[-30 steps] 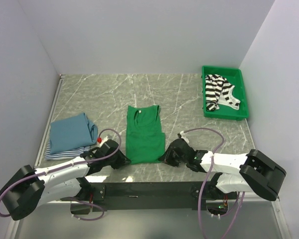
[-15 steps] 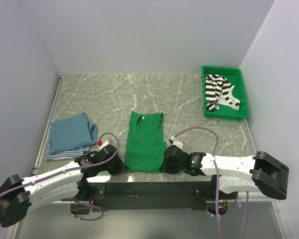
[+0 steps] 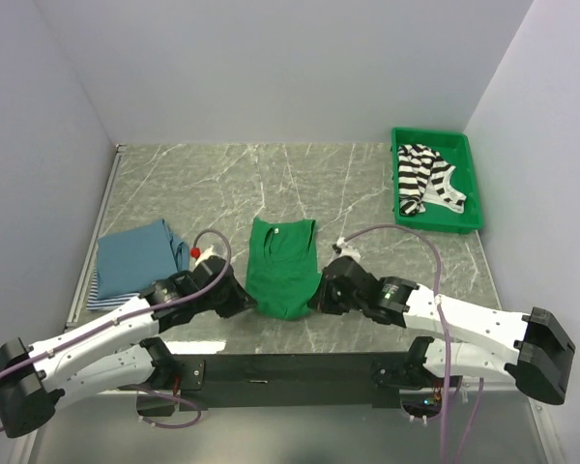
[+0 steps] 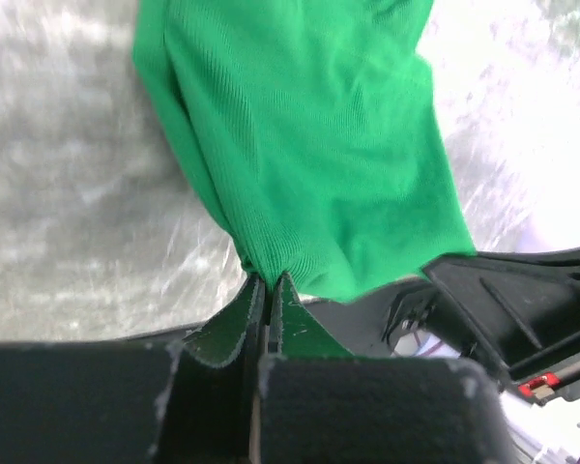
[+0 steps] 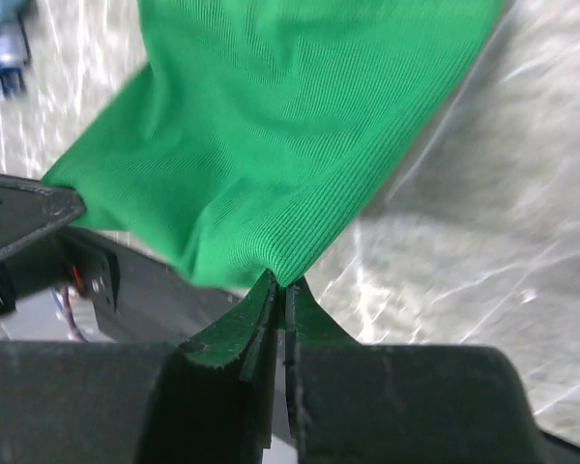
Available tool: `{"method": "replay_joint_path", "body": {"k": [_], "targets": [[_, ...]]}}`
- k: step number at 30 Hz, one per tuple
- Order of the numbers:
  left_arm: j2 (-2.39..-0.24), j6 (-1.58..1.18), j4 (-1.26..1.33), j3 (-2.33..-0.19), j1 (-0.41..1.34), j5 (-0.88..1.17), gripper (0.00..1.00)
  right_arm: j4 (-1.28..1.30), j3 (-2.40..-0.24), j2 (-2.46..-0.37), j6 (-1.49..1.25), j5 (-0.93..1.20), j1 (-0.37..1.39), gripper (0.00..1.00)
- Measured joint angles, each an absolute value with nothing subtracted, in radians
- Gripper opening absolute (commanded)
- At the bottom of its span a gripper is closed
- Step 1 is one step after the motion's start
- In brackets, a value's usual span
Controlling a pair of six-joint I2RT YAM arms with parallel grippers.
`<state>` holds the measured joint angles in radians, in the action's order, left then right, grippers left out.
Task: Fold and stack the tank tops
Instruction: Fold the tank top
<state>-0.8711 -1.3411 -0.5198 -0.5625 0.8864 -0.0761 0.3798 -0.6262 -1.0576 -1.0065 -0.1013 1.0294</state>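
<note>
A plain green tank top (image 3: 282, 266) lies in the middle of the table, its near hem raised. My left gripper (image 3: 240, 302) is shut on the hem's left corner (image 4: 261, 275). My right gripper (image 3: 319, 298) is shut on the hem's right corner (image 5: 282, 278). The green cloth (image 4: 309, 145) (image 5: 271, 126) hangs away from both pairs of fingers toward the far side. A solid blue top (image 3: 140, 256) sits folded on a blue-white striped one (image 3: 106, 298) at the left. A black-and-white striped top (image 3: 423, 179) lies crumpled in the bin.
A rigid green plastic bin (image 3: 472, 184) stands at the back right of the marble table (image 3: 213, 184). White walls close in the left, far and right sides. A black rail (image 3: 280, 367) runs along the near edge between the arm bases.
Both grippers closed on the green top's near hem corners and lifted them, moving away from the near edge. The top now looks shorter, its hem bunched and raised.
</note>
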Motion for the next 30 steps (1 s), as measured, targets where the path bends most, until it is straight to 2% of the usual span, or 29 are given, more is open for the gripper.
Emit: {"method": "replay_joint_path", "body": {"k": [10,20,22,23,24,25,26,27,28,30], "targets": [[-1.068,-1.172,-0.447,-0.713,0.624,-0.01,0.01,0.398,-0.758,-1.117,-0.849,-0.001,0.766,0.0],[-1.478,-1.029,-0.286,-1.011,0.437,0.07,0.01,0.353,-1.068,-1.488,-0.69,0.121,0.525,0.0],[-1.582,-1.009,-0.254,-1.076,0.404,0.083,0.02,0.352,-1.161,-1.592,-0.664,0.145,0.49,0.05],[-1.638,-0.999,-0.234,-1.11,0.389,0.091,0.11,0.35,-1.216,-1.655,-0.655,0.161,0.472,0.07],[-1.701,-0.986,-0.216,-1.149,0.373,0.101,0.16,0.345,-1.258,-1.702,-0.647,0.17,0.46,0.2],[-1.764,-0.976,-0.193,-1.19,0.359,0.113,0.22,0.329,-1.303,-1.759,-0.642,0.181,0.446,0.29],[-1.818,-0.965,-0.174,-1.224,0.346,0.124,0.36,0.324,-1.345,-1.819,-0.634,0.19,0.432,0.38],[-1.872,-0.956,-0.156,-1.254,0.333,0.133,0.43,0.323,-1.377,-1.864,-0.626,0.194,0.424,0.56],[-1.909,-0.947,-0.141,-1.274,0.322,0.139,0.55,0.326,-1.407,-1.906,-0.619,0.194,0.416,0.63],[-1.951,-0.941,-0.129,-1.29,0.302,0.142,0.56,0.33,-1.447,-1.965,-0.599,0.189,0.404,0.66]]}}
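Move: The left hand holds the near left corner of the green tank top, and the left shoulder it is being taken to lies about 27 cm straight ahead and 9 cm below. The right hand holds the near right corner some 18 cm to the right, with the right shoulder likewise about 27 cm straight ahead and 8 cm below it. The folded blue tank top is about 31 cm left of the left hand and 16 cm farther out; the green bin is some 37 cm right of the right hand and 39 cm ahead. Side by side, both hands carry the pinched near edge of the green tank top about 30 cm forward over its own body towards the shoulders, rising some 4 cm on the way and then dipping at the far end, the left hand by about 7 cm and the right by about 5. Still moving forward on that final descent, both grippers open about halfway and let go of the hem beside the shoulder end, their fingers staying pointed down and forward with hardly any turn. ##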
